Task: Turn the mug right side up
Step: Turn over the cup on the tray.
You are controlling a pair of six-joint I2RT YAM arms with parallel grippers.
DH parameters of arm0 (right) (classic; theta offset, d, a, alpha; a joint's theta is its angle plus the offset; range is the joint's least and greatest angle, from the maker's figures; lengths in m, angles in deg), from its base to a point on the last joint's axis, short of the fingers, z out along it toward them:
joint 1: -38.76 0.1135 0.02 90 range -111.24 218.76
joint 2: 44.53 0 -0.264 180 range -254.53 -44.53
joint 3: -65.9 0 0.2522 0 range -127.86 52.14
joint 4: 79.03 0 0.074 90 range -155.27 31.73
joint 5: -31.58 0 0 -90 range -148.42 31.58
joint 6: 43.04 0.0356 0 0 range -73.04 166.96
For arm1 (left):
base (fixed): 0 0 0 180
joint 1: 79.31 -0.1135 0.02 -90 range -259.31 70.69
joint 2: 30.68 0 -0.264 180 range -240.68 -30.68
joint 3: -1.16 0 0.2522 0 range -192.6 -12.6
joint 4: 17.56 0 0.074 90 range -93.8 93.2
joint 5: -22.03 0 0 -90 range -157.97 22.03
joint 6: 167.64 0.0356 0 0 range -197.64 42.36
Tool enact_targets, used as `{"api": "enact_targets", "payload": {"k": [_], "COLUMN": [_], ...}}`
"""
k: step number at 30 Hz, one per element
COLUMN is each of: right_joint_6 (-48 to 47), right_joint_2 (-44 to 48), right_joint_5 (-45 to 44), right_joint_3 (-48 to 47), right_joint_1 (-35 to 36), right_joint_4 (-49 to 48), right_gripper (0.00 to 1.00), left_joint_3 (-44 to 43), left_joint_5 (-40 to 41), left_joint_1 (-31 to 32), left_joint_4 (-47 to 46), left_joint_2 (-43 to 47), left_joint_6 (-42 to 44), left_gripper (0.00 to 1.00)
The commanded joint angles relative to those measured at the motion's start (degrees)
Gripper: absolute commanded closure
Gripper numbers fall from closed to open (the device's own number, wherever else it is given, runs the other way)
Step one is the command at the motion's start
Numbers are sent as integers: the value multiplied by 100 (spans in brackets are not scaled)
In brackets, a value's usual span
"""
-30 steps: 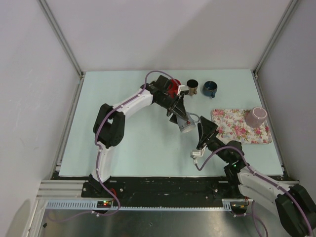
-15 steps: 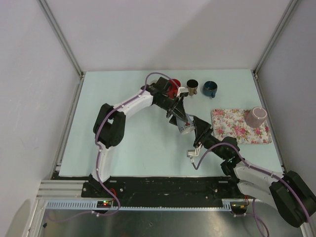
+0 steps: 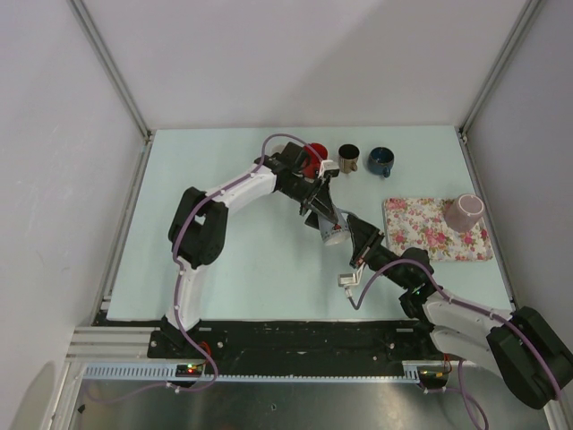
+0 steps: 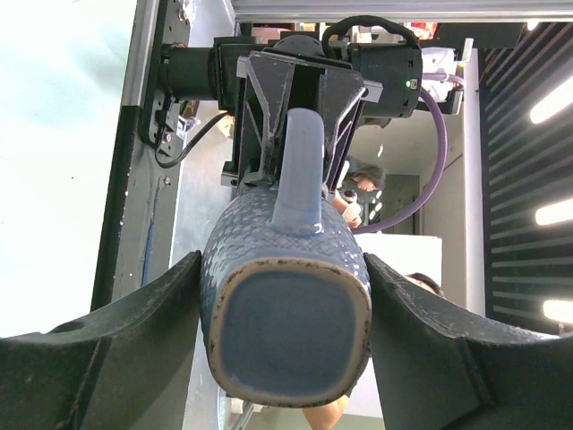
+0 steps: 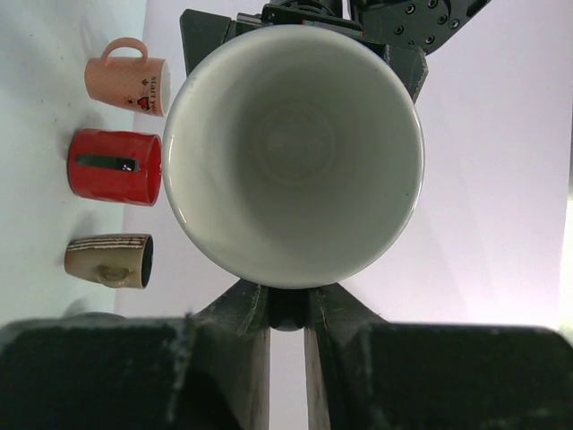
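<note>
The mug [image 3: 333,235], blue-grey outside and white inside, hangs above the middle of the table, lying sideways. My left gripper [image 3: 324,217] is shut on its body: in the left wrist view the two fingers [image 4: 134,331] press the sides of the mug [image 4: 291,305], whose square base faces the camera with the handle [image 4: 302,170] on top. My right gripper [image 3: 352,230] meets the mug from the other end. In the right wrist view the mug's open mouth [image 5: 291,143] faces the camera and the right gripper [image 5: 286,309] is shut on the rim.
A red mug [image 3: 313,157], a brown mug [image 3: 348,159] and a dark blue mug [image 3: 382,161] stand in a row at the back. A pink mug [image 3: 465,212] rests upside down on a floral cloth [image 3: 430,235] at the right.
My right gripper has moved left to the held mug and shut on its rim. The left arm has kept its hold, shifting the mug slightly.
</note>
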Motion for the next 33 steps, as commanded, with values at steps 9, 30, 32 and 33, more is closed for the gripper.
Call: {"api": "enact_targets", "payload": {"k": [9, 30, 32, 33], "right_joint_6": [-29, 1043, 1413, 1605], "right_joint_2": [148, 624, 700, 733], "right_joint_5": [276, -485, -718, -842], "right_joint_3": [-75, -139, -256, -324], "right_joint_1": [121, 155, 115, 79], "right_joint_4": [-446, -13, 246, 384], "right_gripper": [100, 100, 100, 100], "left_joint_3": [-49, 39, 138, 189], "left_joint_5": [-576, 430, 595, 655], "left_joint_1": [68, -982, -1206, -1312], "left_joint_4": [-26, -19, -24, -29], "left_joint_2": [161, 560, 744, 874], "left_joint_6": [128, 254, 293, 315], "left_gripper": [30, 0, 0, 0]}}
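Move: The grey mug is in the air on its side, mouth towards the robot. The left fingers straddle its body, its middle about 1 cm right and 2 cm back of that hand. The right fingers pinch the handle, with the mug's middle some 5 cm left and 1 cm back. About 15 cm lower, 31 cm ahead of the left hand, stand the red mug, 2 cm left, and the peach mug, 14 cm left. The tray lies 6 cm ahead, 26 cm right and 21 cm below the right hand. The grey mug is handed over: the left fingers, around its body, open wide and let go, then that hand backs off forward and to its left, about 7 cm at a quickening pace, turning some 10 degrees counter-clockwise. The right hand keeps its pinch on the handle, wavering by about a centimetre and tipping slightly at the end. ##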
